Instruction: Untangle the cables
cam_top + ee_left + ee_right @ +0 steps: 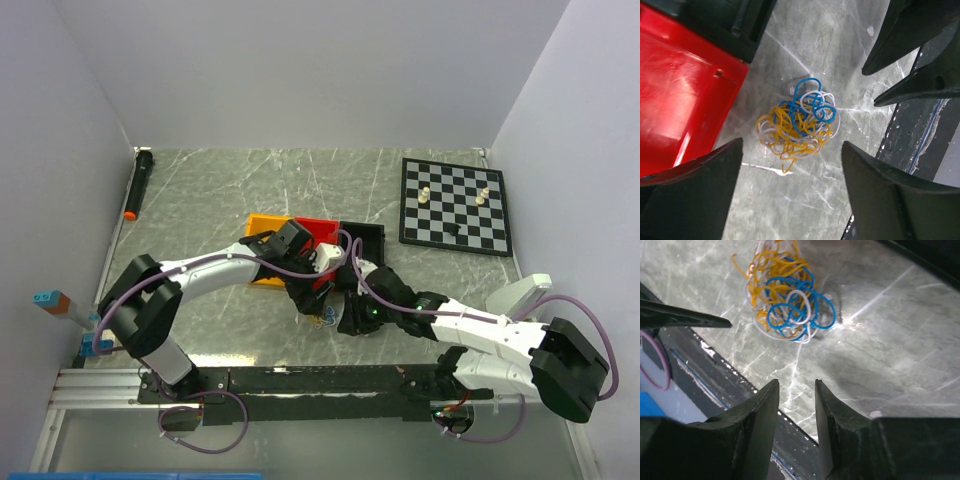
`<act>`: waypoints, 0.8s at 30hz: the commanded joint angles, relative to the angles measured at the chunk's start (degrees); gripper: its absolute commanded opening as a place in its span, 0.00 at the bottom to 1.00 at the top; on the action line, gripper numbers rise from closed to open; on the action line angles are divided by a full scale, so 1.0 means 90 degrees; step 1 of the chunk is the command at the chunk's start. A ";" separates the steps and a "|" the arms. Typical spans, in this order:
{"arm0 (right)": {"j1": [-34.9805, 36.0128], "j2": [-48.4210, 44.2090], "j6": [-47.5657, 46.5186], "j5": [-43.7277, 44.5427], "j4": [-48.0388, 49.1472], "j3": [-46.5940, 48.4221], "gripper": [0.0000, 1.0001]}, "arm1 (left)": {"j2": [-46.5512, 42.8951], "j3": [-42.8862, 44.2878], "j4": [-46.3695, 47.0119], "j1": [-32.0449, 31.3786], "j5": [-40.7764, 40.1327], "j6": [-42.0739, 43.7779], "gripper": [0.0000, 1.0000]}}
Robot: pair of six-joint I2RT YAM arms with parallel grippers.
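Note:
The cables [799, 120] are one small tangle of thin yellow, blue and white wires lying on the marble tabletop; they also show in the right wrist view as the cables [787, 295] and from above as the cables [322, 319]. My left gripper [792, 142] hangs just above them, jaws wide open, the tangle just beyond its fingertips and untouched. My right gripper [796, 382] faces the tangle from the other side, a short way off, its jaws narrowly parted with nothing between them. From above, the left gripper [308, 298] and the right gripper [350, 314] meet over the tangle.
A red bin [685, 85] stands right beside the tangle, with a yellow bin [263, 224] and a black bin [368, 236] on either side of it. A chessboard [455, 205] with a few pieces lies back right. A black marker [138, 185] lies far left. The dark base rail [715, 375] runs close by.

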 commanded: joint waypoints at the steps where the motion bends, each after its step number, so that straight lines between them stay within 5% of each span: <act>1: -0.0096 -0.0102 0.0226 0.0296 -0.0046 -0.0001 0.43 | 0.0213 -0.0028 0.0341 -0.0079 0.0298 -0.0074 0.79; 4: -0.0174 -0.0199 0.0343 0.0345 0.0071 -0.0108 0.42 | 0.0311 -0.0048 0.0389 -0.0118 0.0386 -0.0064 0.70; 9: -0.0360 -0.0171 0.0470 0.0218 0.0315 -0.0265 0.41 | 0.0467 -0.0029 0.0341 -0.0177 0.0513 0.0013 0.20; 11: -0.0370 -0.0024 0.0500 0.0160 0.0461 -0.0235 0.41 | 0.0516 0.0011 0.0224 -0.0177 0.0494 0.0053 0.08; 24: -0.0282 0.0426 0.0471 -0.0641 0.1389 -0.0245 0.42 | 0.0116 -0.0477 0.0165 -0.0157 0.0084 -0.0064 0.01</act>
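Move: The tangled cables lie about 4 cm below the left hand, some 3 cm to its right and 2 cm back towards the base. The red tray's middle is roughly 13 cm ahead of that hand and 1 cm to its right, and the black tray's about 12 cm ahead and 11 cm to the right, both some 4 cm lower. From the right hand the cables are around 6 cm left, 3 cm ahead and 3 cm below. The cables' far side is met by the left fingertips, which go down and back about 4.5 cm in all, shutting from nearly wide open on the way, then drag or push the bundle towards the base in a quicker last stretch. Beside it the right hand, its opening unchanged, eases forward and right, sinks about 2 cm, then edges back left and slightly up, clear of the cables. ##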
